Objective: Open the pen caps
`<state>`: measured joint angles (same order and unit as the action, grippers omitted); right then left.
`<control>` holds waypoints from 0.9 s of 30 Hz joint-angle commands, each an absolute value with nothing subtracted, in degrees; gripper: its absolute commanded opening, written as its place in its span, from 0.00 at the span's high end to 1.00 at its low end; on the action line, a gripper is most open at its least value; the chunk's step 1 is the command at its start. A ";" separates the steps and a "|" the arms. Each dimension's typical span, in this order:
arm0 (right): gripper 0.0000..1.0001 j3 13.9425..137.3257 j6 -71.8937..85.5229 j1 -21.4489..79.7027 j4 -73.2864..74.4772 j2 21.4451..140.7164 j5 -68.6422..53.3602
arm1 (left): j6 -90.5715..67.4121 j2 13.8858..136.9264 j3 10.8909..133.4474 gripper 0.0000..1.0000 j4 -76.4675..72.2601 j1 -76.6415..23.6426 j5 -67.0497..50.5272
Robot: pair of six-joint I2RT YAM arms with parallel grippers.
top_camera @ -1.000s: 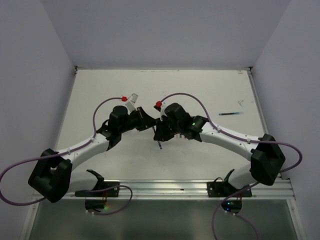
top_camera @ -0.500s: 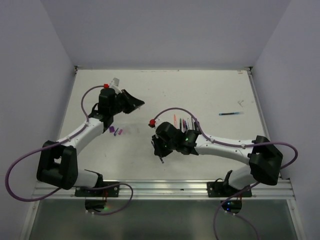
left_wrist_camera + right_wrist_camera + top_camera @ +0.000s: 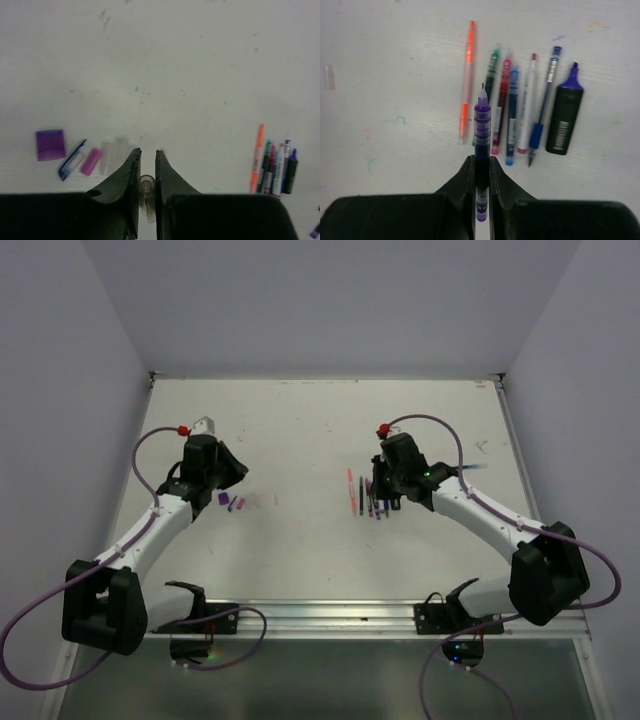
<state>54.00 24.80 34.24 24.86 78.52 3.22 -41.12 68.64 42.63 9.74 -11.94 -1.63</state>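
My left gripper (image 3: 148, 151) is shut on a whitish clear pen cap (image 3: 146, 186), seen end-on between the jaws. In front of it on the table lie loose pen caps: a purple one (image 3: 50, 145), a blue-clipped one (image 3: 72, 160), a pink one (image 3: 91, 161) and two whitish ones (image 3: 114, 152). My right gripper (image 3: 481, 159) is shut on an uncapped purple pen (image 3: 482, 125), tip pointing away, held over a row of pens (image 3: 520, 105). In the top view the left gripper (image 3: 235, 472) is by the caps (image 3: 232, 502) and the right gripper (image 3: 383, 496) is over the pens (image 3: 365, 495).
The row holds an orange pen (image 3: 466, 80), green, red and blue pens, and a dark purple-tipped highlighter (image 3: 565, 117). A whitish cap (image 3: 329, 76) lies apart at the left. A single blue pen (image 3: 462, 468) lies near the right wall.
The two grippers were together at the table's middle; they have pulled apart. The left arm swung left to the caps; the right carried the purple pen to the pen row.
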 commanded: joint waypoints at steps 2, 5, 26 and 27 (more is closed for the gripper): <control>1.00 55.28 19.08 26.21 27.25 77.87 2.90 | -37.18 66.10 38.76 1.00 16.43 -10.64 13.78; 1.00 55.46 17.76 20.93 27.16 79.01 0.19 | -37.79 66.00 37.36 1.00 18.01 -10.02 19.68; 0.99 53.44 17.58 13.71 19.51 90.61 -2.64 | -35.69 79.45 35.69 0.96 7.48 -3.25 17.14; 0.98 53.35 17.67 13.71 18.82 90.96 -2.72 | -35.68 79.98 35.60 0.91 7.21 -3.16 17.05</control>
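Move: The left hand's held clear cap is bound for a free spot about 11 cm left, 3 back and 12 down, just beyond the purple cap (8 left, 2 back); the pink cap lies 3 left, 4 back. The right hand's purple pen goes to a spot some 11 cm right, 5 ahead and 9 below, with the purple highlighter 8 right, 4 ahead, and the blue pen 6 right, 4 ahead. Left swings left, lowering its cap beside the purple cap; right swings its pen 10 cm right, then sinks. ##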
